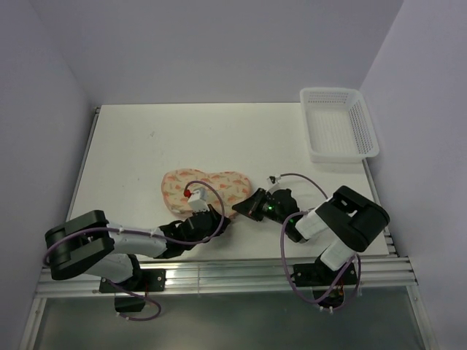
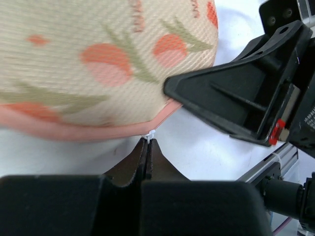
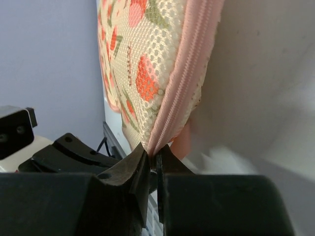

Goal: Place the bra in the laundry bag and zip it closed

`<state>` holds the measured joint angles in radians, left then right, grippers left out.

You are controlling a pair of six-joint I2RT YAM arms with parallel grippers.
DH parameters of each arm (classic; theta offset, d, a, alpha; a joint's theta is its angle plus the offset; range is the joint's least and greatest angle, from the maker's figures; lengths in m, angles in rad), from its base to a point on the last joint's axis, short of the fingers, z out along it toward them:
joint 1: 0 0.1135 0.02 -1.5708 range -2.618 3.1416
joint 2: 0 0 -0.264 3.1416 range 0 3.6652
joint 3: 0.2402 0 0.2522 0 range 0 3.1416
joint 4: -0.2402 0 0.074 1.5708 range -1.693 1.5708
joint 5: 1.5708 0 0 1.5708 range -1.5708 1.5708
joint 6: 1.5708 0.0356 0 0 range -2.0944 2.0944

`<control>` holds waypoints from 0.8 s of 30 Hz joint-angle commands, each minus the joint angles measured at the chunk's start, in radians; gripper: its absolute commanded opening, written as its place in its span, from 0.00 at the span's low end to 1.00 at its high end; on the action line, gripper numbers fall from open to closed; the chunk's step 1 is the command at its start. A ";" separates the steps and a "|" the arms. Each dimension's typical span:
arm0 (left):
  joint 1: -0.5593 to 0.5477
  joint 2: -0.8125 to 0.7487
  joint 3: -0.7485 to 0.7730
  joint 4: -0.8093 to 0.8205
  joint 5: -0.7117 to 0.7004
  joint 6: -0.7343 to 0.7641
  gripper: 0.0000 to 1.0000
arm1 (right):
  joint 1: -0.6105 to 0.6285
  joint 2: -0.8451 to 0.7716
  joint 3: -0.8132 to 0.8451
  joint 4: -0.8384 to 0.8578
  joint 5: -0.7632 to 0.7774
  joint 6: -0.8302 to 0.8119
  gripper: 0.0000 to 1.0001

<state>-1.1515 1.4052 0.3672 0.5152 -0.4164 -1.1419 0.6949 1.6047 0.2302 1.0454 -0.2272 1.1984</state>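
The laundry bag lies closed on the white table, a cream-pink peanut shape with red-orange and green print. The bra is hidden in every view. My left gripper sits at the bag's near edge. In the left wrist view the left gripper is shut on a small white zip pull under the bag's pink rim. My right gripper meets the bag's near right end. Seen from the right wrist, the right gripper is shut on the pink zip seam of the laundry bag.
A white perforated plastic basket stands at the table's back right corner. The right gripper's black body fills the right side of the left wrist view, close to the left gripper. The table's near edge and metal rail lie just in front of both grippers.
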 commanded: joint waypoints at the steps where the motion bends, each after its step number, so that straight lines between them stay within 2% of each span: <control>1: -0.007 -0.084 -0.054 -0.063 0.015 -0.013 0.00 | -0.067 -0.037 0.015 0.011 0.091 -0.071 0.05; 9: 0.016 -0.195 -0.114 -0.242 -0.051 -0.015 0.00 | -0.202 -0.055 0.040 -0.018 -0.021 -0.117 0.00; 13: 0.024 -0.288 -0.151 -0.308 -0.067 -0.021 0.00 | -0.335 -0.075 0.073 -0.114 -0.087 -0.170 0.00; 18: 0.027 -0.347 -0.160 -0.369 -0.071 -0.019 0.00 | -0.403 -0.081 0.142 -0.218 -0.087 -0.229 0.00; 19: 0.029 -0.348 -0.160 -0.354 -0.068 -0.012 0.00 | -0.402 -0.084 0.164 -0.229 -0.110 -0.235 0.03; 20: 0.030 -0.344 -0.157 -0.347 -0.062 -0.007 0.00 | -0.394 -0.088 0.169 -0.242 -0.118 -0.246 0.09; 21: 0.032 -0.336 -0.139 -0.342 -0.059 -0.001 0.00 | -0.385 -0.094 0.172 -0.251 -0.116 -0.247 0.21; 22: 0.032 -0.313 -0.129 -0.327 -0.056 0.011 0.00 | -0.374 -0.115 0.156 -0.269 -0.110 -0.249 0.55; 24: 0.033 -0.285 -0.103 -0.301 -0.055 0.021 0.00 | -0.351 -0.143 0.137 -0.292 -0.116 -0.246 0.78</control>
<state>-1.1213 1.0885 0.2199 0.2180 -0.4770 -1.1439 0.3244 1.5253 0.3580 0.7719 -0.3733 0.9844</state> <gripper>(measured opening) 0.013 0.704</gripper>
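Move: The left hand already pinches the zip pull on the laundry bag's near edge; the bag's middle lies about 9 cm ahead of it and 7 cm to its left, a couple of centimetres lower, and the left lobe roughly 10 cm ahead and 15 cm to the left. The right hand already grips the bag's edge close by: from it the bag's middle is some 6 cm ahead and 9 cm left, the zip pull about 3 cm back and 3 cm left, the right lobe 7 cm straight ahead. The hands draw apart along the zip: the left keeps the pull pinched and takes it about 7 cm to the left along the near edge, sinking and easing back a little late on, while the right tows its pinched stretch of edge forward and right, about 8 cm each way, slowly at first and then faster, turning some 10 degrees clockwise. At the far end the right hand stops, opens its fingers wide and lets go of the edge, rising about a centimetre, while the left stays shut on the pull. ##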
